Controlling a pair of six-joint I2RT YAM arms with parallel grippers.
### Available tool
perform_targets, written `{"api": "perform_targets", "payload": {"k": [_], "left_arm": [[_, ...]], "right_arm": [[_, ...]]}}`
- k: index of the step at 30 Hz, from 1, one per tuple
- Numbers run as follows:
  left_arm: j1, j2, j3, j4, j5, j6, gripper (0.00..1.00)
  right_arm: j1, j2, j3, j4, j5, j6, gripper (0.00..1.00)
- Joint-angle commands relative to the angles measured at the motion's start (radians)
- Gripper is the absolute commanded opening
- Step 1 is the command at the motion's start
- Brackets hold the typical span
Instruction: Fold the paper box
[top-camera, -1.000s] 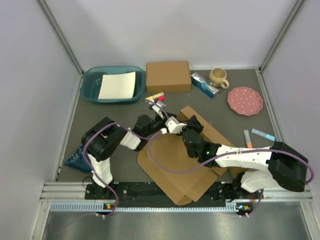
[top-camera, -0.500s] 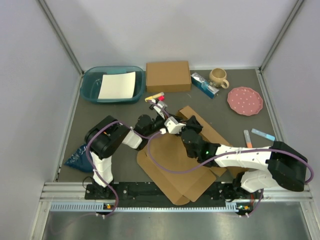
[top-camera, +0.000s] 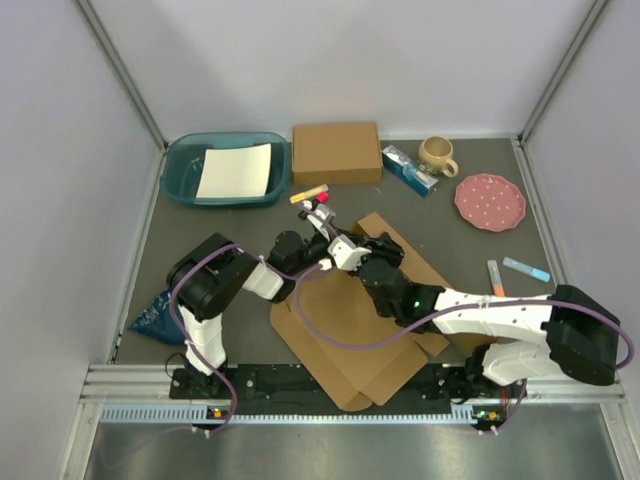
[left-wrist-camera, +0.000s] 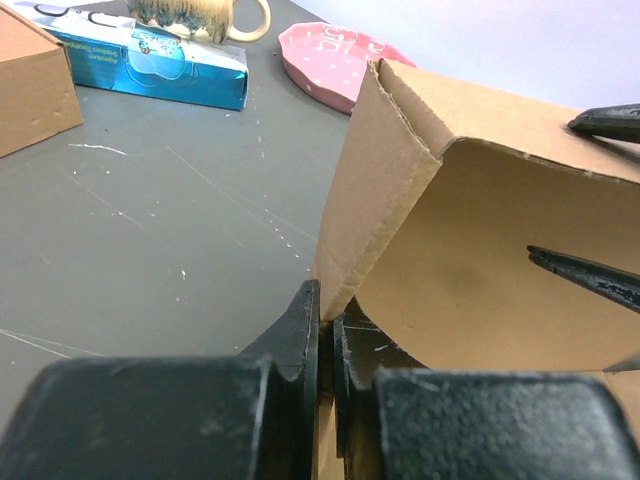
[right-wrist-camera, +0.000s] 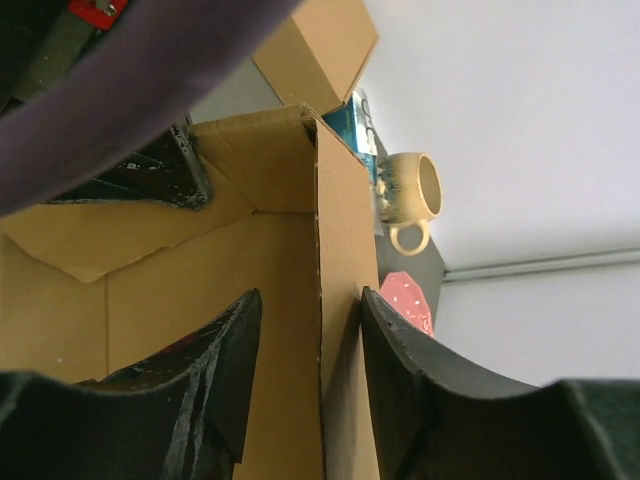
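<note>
The paper box (top-camera: 345, 335) is a brown die-cut sheet lying flat in front of the arm bases, with one flap (left-wrist-camera: 480, 270) raised at its far edge. My left gripper (top-camera: 333, 247) reaches in from the left and is shut on the lower corner of that flap (left-wrist-camera: 327, 318). My right gripper (top-camera: 368, 268) comes in from the right. Its jaws (right-wrist-camera: 310, 340) stand open on either side of the upright cardboard wall (right-wrist-camera: 335, 250), with a gap showing on the inner side. The right fingertips (left-wrist-camera: 590, 275) show beside the flap in the left wrist view.
At the back stand a teal basin (top-camera: 225, 170) with white paper, a smaller brown box (top-camera: 336, 152), a blue carton (top-camera: 410, 170), a mug (top-camera: 437, 155) and a pink plate (top-camera: 490, 202). Markers (top-camera: 312, 193) lie just beyond the grippers. Pens (top-camera: 510, 272) lie right, a blue bag (top-camera: 155, 318) left.
The left gripper closed on the flap's corner. The right gripper's jaws have just opened off the cardboard wall. The sheet's near part slid slightly left.
</note>
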Motion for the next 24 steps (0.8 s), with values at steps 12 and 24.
{"api": "perform_targets", "payload": {"k": [12,24], "left_arm": [[-0.016,-0.088,-0.053,0.253,-0.063,0.026,0.01],[-0.022,-0.134,-0.082,0.225,-0.115,0.043,0.00]], "right_arm": [[0.029,-0.226,0.032,-0.218,-0.148,0.273,0.68],[0.023,-0.379,0.039,-0.279,-0.222,0.337,0.77]]}}
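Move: The box's folded wall rim stands between the right gripper's half-open fingers, practically at the hand point. The pinched corner flap, shut in the left fingers, is about 11 cm to the right hand's left, 2 cm ahead and some 5 cm lower; the blue carton lies roughly 21 cm ahead, 6 cm right and 16 cm below. From the left hand, that rim section is about 11 cm right, 2 cm back and 5 cm up. Bring the right gripper off the wall rim: ease back first, then up and back together, about 4 cm up and 3 cm back, spreading the half-open fingers wide and rolling the hand some 20 degrees so its left side rises. Meanwhile keep the left fingers shut on the corner flap, letting that hand drift only about 1 cm left. ##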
